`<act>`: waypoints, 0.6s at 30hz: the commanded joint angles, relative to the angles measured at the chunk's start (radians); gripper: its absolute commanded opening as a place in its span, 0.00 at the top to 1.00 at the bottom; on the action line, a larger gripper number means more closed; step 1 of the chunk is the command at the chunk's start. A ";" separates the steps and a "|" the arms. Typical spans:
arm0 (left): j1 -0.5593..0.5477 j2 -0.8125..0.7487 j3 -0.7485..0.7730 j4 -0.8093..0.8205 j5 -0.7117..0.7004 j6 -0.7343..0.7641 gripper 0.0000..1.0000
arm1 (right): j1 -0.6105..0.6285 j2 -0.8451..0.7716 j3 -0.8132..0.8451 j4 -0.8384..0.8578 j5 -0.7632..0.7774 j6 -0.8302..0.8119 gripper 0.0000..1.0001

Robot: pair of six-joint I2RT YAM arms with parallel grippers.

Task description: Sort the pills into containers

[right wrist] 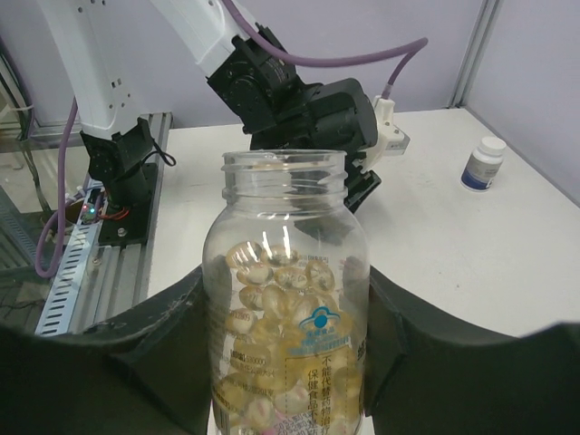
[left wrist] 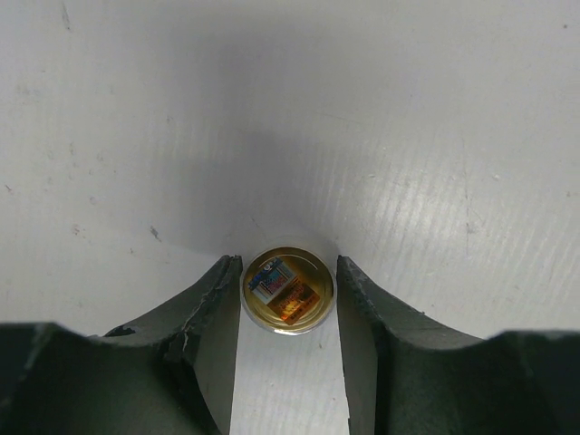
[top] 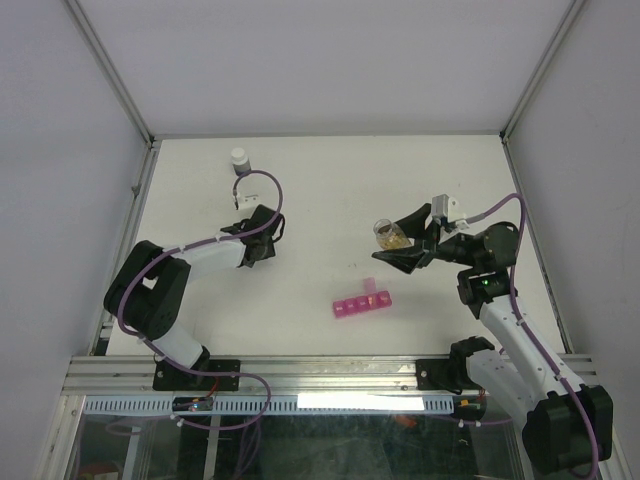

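Note:
The pink pill-box strip (top: pixel 363 303) lies on the table at centre front, with one lid standing open at its right part. My right gripper (top: pixel 398 247) is shut on a clear, uncapped bottle (top: pixel 389 235) of pale yellow softgel pills and holds it up above the table, behind and to the right of the strip. The right wrist view shows the bottle (right wrist: pixel 285 236) upright between the fingers (right wrist: pixel 412 335). My left gripper (left wrist: pixel 288 292) points down at the table, its fingers closed against a round gold lid (left wrist: pixel 288 290). The left gripper (top: pixel 258 245) is left of centre.
A white-capped dark bottle (top: pixel 239 160) stands at the back left, also in the right wrist view (right wrist: pixel 481 163). The left arm (right wrist: pixel 299 104) fills the space behind the held bottle. White walls enclose the table on three sides, and a metal rail (top: pixel 320 370) runs along the front.

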 commanded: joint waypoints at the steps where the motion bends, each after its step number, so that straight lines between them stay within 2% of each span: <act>1: -0.005 -0.127 0.023 0.008 0.110 0.018 0.82 | -0.013 0.000 0.071 -0.161 -0.060 -0.140 1.00; 3: -0.020 -0.212 0.018 0.033 0.204 0.026 0.82 | -0.017 0.004 0.125 -0.352 -0.101 -0.285 1.00; 4: -0.030 -0.259 0.011 0.067 0.285 0.039 0.82 | -0.020 0.005 0.149 -0.439 -0.101 -0.285 1.00; 6: -0.053 -0.345 -0.021 0.196 0.479 0.052 0.82 | -0.026 0.008 0.193 -0.608 -0.186 -0.488 1.00; 8: -0.070 -0.416 -0.062 0.347 0.730 0.029 0.81 | -0.028 0.011 0.224 -0.714 -0.202 -0.563 1.00; 11: -0.105 -0.478 -0.105 0.571 0.943 -0.048 0.80 | -0.030 0.025 0.262 -0.843 -0.169 -0.632 1.00; 15: -0.164 -0.501 -0.119 0.793 1.042 -0.140 0.80 | -0.030 0.043 0.323 -0.985 -0.101 -0.719 1.00; 18: -0.197 -0.488 -0.105 0.871 1.054 -0.170 0.80 | -0.030 0.044 0.331 -1.024 -0.113 -0.758 1.00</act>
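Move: The left hand already pinches the lid just above the table; the open jar it belongs on, held by the right hand, is about 30 cm to its right, 10 back and 27 higher. The pink pill box lies some 25 cm right and 18 back at table level, the white bottle about 17 ahead and 6 left. From the right hand, the lid is roughly 30 cm left, 10 ahead and 27 below. Left hand keeps the lid, rises about 24 cm and swings 20 right, somewhat back, fingers turning towards the jar. ##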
